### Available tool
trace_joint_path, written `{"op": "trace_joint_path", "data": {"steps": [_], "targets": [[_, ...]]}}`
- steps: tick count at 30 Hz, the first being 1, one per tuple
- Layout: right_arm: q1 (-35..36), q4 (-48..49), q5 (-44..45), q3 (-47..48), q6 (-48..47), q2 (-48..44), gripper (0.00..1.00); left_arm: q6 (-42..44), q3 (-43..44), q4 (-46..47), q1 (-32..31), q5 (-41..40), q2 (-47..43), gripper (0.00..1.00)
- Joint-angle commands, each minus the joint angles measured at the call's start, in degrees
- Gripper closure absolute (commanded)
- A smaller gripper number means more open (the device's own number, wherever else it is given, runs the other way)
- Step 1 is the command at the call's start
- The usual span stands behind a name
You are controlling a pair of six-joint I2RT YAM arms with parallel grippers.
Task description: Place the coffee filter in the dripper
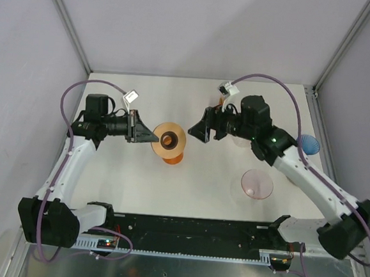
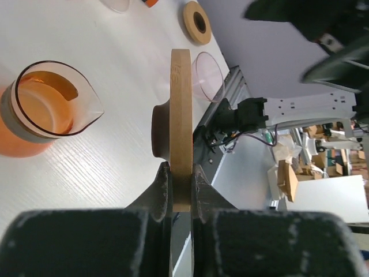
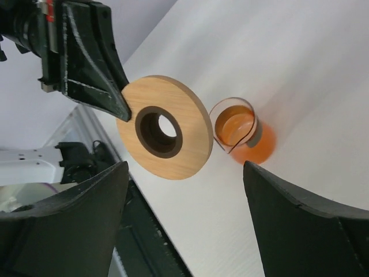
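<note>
My left gripper (image 2: 181,173) is shut on the rim of a wooden ring (image 1: 169,138) and holds it roughly flat just above an orange glass carafe (image 1: 172,157). The right gripper (image 1: 198,132) is open, faces the ring's flat side and stands a little apart from it. In the right wrist view, the ring (image 3: 190,138) and the carafe (image 3: 242,134) show between its wide fingers. A pink clear cone, the dripper (image 1: 257,184), lies on the table at the front right. A blue ribbed cone (image 1: 308,144) at the right edge looks like the coffee filter. Neither gripper touches either one.
A second wooden ring (image 2: 198,22) lies flat far off in the left wrist view, beyond the dripper (image 2: 209,75). Grey walls close in the table on three sides. The black rail with the arm bases (image 1: 184,231) runs along the front edge.
</note>
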Motion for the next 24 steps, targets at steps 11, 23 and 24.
{"op": "trace_joint_path", "data": {"steps": [11, 23, 24], "targets": [[-4.52, 22.45, -28.57, -1.79, 16.12, 14.36, 0.46, 0.32, 1.92, 1.84, 1.60, 12.84, -1.67, 1.00], [-4.13, 22.68, -25.65, -2.34, 20.55, 19.32, 1.00, -4.92, 2.21, 2.28, 4.66, 0.04, 5.10, 1.00], [-4.34, 23.73, -25.20, -2.34, 21.37, 20.42, 1.00, -5.16, 2.46, 2.30, 4.96, -1.10, 6.69, 1.00]]}}
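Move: The left hand already holds the wooden ring by its left rim, the ring's middle about 5 cm to its right and 1 cm ahead. From the open right hand that middle lies some 10 cm left, 2 cm back and 6 cm below. The orange carafe stands lower, about 9 cm left, 2 cm ahead and 20 cm below the right hand; the clear pink dripper is some 24 cm right, 3 cm back. The right hand pinches the ring's free right rim, after reaching about 5 cm left and dropping about 5 cm while its wrist turns nearly 30 degrees to point the fingers more squarely left; its wide-open fingers then shut. The left hand keeps its grip opposite, easing up and back about 2 cm and mostly returning, with a slight tilt. ##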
